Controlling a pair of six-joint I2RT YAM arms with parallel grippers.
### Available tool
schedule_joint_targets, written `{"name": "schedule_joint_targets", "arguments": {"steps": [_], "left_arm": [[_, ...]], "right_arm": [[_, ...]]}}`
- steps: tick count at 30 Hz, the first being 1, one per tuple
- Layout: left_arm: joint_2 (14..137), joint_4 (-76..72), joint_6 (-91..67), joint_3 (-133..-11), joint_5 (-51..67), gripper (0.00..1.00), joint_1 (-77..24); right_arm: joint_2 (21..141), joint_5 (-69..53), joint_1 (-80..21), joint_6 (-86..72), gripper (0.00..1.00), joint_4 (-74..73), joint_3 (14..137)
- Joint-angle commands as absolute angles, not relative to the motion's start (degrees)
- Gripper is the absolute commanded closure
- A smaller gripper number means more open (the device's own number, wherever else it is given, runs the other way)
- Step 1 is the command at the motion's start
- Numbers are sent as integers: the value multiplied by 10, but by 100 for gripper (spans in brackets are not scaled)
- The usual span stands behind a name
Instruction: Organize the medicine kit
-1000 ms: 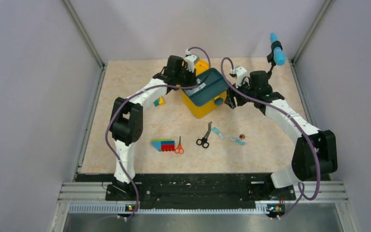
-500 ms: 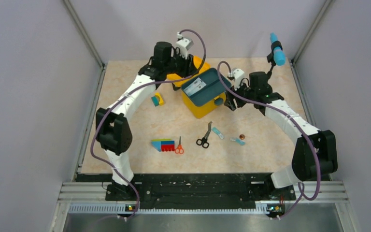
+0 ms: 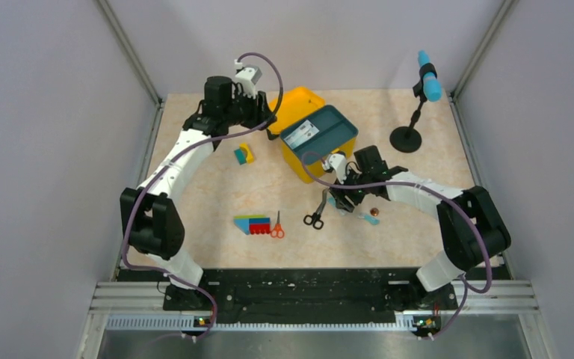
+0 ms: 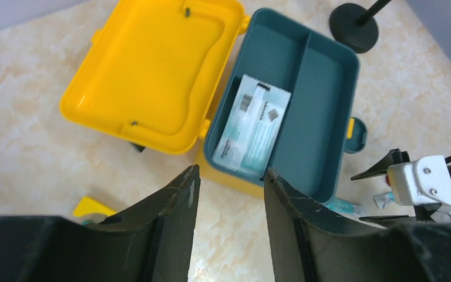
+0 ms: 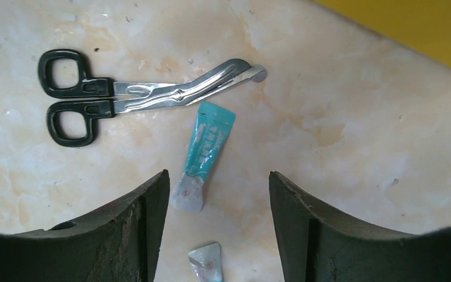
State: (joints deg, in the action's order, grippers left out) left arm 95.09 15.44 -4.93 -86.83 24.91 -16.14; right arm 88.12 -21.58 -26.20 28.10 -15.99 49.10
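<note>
The yellow medicine kit [image 3: 310, 168] stands at the back centre with its lid [image 3: 299, 103] lying open behind it. A dark teal tray [image 3: 321, 133] rests on the box and holds a pale packet [image 4: 252, 126]. My left gripper [image 3: 265, 120] hovers left of the lid, open and empty [image 4: 229, 173]. My right gripper [image 3: 341, 196] is low over the table in front of the kit, open [image 5: 217, 173] astride a teal sachet [image 5: 205, 150]. Black-handled scissors [image 5: 123, 97] lie just beyond it, and a second sachet [image 5: 207, 261] lies nearer.
Orange scissors [image 3: 276, 226] and a multicoloured block [image 3: 252, 224] lie front left. A small yellow-teal block [image 3: 244, 154] sits left of the kit, a brown ball [image 3: 374, 212] near my right gripper. A black stand [image 3: 407, 138] with a blue top is back right. Walls enclose three sides.
My left gripper came away from the pale packet in the tray, drawing back to the left. My right arm dropped from the kit's side to the sachets in front.
</note>
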Motion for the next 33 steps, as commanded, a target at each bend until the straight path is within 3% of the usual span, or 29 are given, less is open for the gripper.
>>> {"name": "schedule_joint_targets", "arguments": {"steps": [1, 8, 12, 16, 25, 33], "left_arm": [[921, 139, -72, -847, 240, 50, -147], [904, 124, -78, -816, 240, 50, -132], [897, 119, -86, -804, 239, 50, -122], [896, 119, -88, -802, 241, 50, -116], [909, 122, -93, -814, 246, 50, -112], [926, 148, -65, -845, 239, 50, -111]], "right_arm": [[917, -216, -268, 278, 38, -127, 518], [952, -214, -285, 293, 45, -138, 537], [960, -216, -285, 296, 60, -148, 541], [953, -215, -285, 302, 82, -163, 546], [868, -211, -267, 344, 89, -293, 594], [829, -335, -212, 316, 91, -356, 728]]}}
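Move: The teal packet beside the black shears lies almost under the right hand, about 3 cm below, 1 cm to its left and 1 cm back. From that hand the shears are some 7 cm left and 2 cm back, the second teal packet about 9 cm right and 5 cm back, and the kit's middle roughly 15 cm ahead and 7 cm left. From the left hand, the first packet is about 22 cm right, 16 cm back and 25 cm below. The right hand sinks about 2.5 cm onto the teal packet, edging a little left, and its wide-open fingers close to almost shut there, then it climbs some 11 cm from its lowest point, drifting forward at the end towards the kit with the fingertips empty. Meanwhile the left hand, fingers staying half open, draws about 4 cm to the left and 2.5 cm down, away from the kit. ##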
